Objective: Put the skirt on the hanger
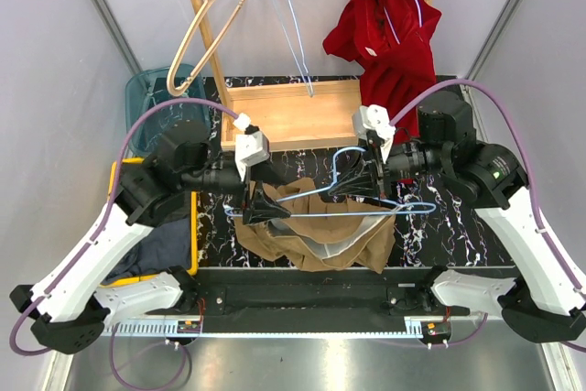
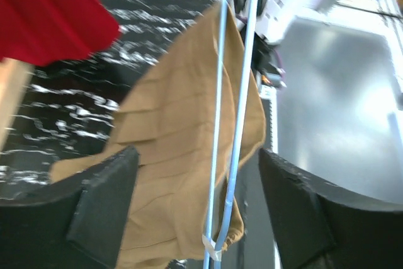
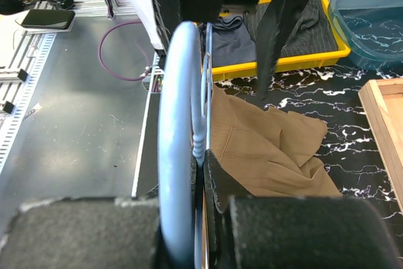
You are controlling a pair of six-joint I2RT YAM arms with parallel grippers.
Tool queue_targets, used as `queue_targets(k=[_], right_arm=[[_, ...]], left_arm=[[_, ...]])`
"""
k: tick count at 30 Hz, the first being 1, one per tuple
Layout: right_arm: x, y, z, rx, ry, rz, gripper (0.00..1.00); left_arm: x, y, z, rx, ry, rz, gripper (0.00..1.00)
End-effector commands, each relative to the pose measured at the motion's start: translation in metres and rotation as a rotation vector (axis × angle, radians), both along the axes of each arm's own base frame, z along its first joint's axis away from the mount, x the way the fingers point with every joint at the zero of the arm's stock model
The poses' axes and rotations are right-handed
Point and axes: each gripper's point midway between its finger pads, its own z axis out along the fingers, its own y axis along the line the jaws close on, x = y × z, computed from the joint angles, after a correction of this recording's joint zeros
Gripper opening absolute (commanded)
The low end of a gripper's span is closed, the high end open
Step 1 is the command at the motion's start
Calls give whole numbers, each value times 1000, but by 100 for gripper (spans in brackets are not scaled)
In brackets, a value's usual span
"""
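A tan skirt point(image 1: 320, 231) lies crumpled on the black marbled table point(image 1: 439, 222), beneath a light blue wire hanger point(image 1: 385, 210). My right gripper point(image 1: 371, 185) is shut on the hanger point(image 3: 176, 124) near its neck, with the skirt point(image 3: 271, 149) lying just beyond its fingers. My left gripper point(image 1: 261, 203) is at the hanger's left end. In the left wrist view its jaws point(image 2: 198, 181) stand wide apart. The hanger's two wires point(image 2: 242, 105) hang between them, touching neither finger.
A wooden rack base point(image 1: 293, 112) stands behind, with a beige hanger point(image 1: 215, 25), a spare wire hanger point(image 1: 293, 25) and a red garment point(image 1: 389, 34) on its rail. A teal bin point(image 1: 151, 98) and a yellow bin point(image 1: 124, 171) of dark clothes sit at the left.
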Motion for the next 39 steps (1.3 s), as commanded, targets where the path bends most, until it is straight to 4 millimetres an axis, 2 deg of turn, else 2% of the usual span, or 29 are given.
queue_targets(k=[1, 2, 3, 5, 6, 9, 14, 15, 16, 19, 22, 23, 27, 29, 30, 31, 33, 34, 39], right_arm=[[-16, -3, 17, 58, -46, 61, 0], [-16, -3, 17, 61, -48, 62, 0], [-16, -3, 18, 64, -50, 62, 0], [-14, -2, 17, 65, -49, 55, 0], [-15, -2, 18, 67, -51, 55, 0], [-11, -2, 15, 63, -50, 41, 0], [4, 2, 12, 64, -43, -36, 1], [6, 1, 14, 73, -51, -55, 2], [13, 1, 14, 75, -48, -102, 12], [29, 1, 19, 121, -81, -194, 15], [50, 0, 28, 177, -101, -318, 43], [56, 0, 32, 200, -112, -343, 60], [70, -4, 46, 260, -129, -435, 85], [77, -9, 51, 284, -139, -493, 94], [78, -13, 54, 296, -144, -516, 100], [83, -17, 55, 304, -148, -555, 100], [85, -24, 58, 319, -158, -595, 100], [89, -27, 54, 315, -154, -624, 99], [88, -34, 45, 311, -145, -658, 100]], left_arm=[[-18, -3, -4, -8, 43, -108, 69], [-16, -4, -6, -1, 49, -103, 64], [-12, -5, -9, 8, 56, -91, 49], [0, -5, -11, 24, 44, -23, 32], [5, -4, -11, 27, 48, 12, 19], [19, 1, -4, 22, 17, 121, 1], [37, 12, 12, -43, -18, 281, 0], [36, 16, 14, -57, -22, 303, 0], [37, 19, 19, -76, -32, 322, 0], [33, 28, 28, -121, -48, 359, 0], [33, 38, 38, -157, -48, 417, 0], [37, 43, 39, -163, -40, 462, 0], [46, 62, 44, -178, -49, 584, 0], [53, 75, 40, -146, -57, 665, 0], [56, 83, 45, -151, -60, 712, 0], [57, 90, 40, -122, -52, 746, 0], [63, 107, 47, -112, -72, 835, 0], [63, 114, 43, -81, -71, 863, 0], [58, 131, 45, -70, -101, 908, 0]])
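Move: The hanger's left end section already lies between the left hand's open fingers, about 1 cm back and 2 cm lower; its neck, pinched in the right hand, is some 10 cm right of the left hand, 3 cm ahead and 5 cm higher. The skirt's middle is roughly 9 cm right, 2 cm back and 15 cm below the left hand. From that hand the rack tray lies about 26 cm ahead, 5 cm right and 25 cm down. The hanger is handed over: the left fingers settle a little lower, shut on its left end section, then carry it about 10 cm left and 5 cm forward, swinging some 45 degrees counter-clockwise. The right hand, still pinching the neck, eases forward, then opens wide, lets go and draws off forward, a little up and right, turning clockwise. ##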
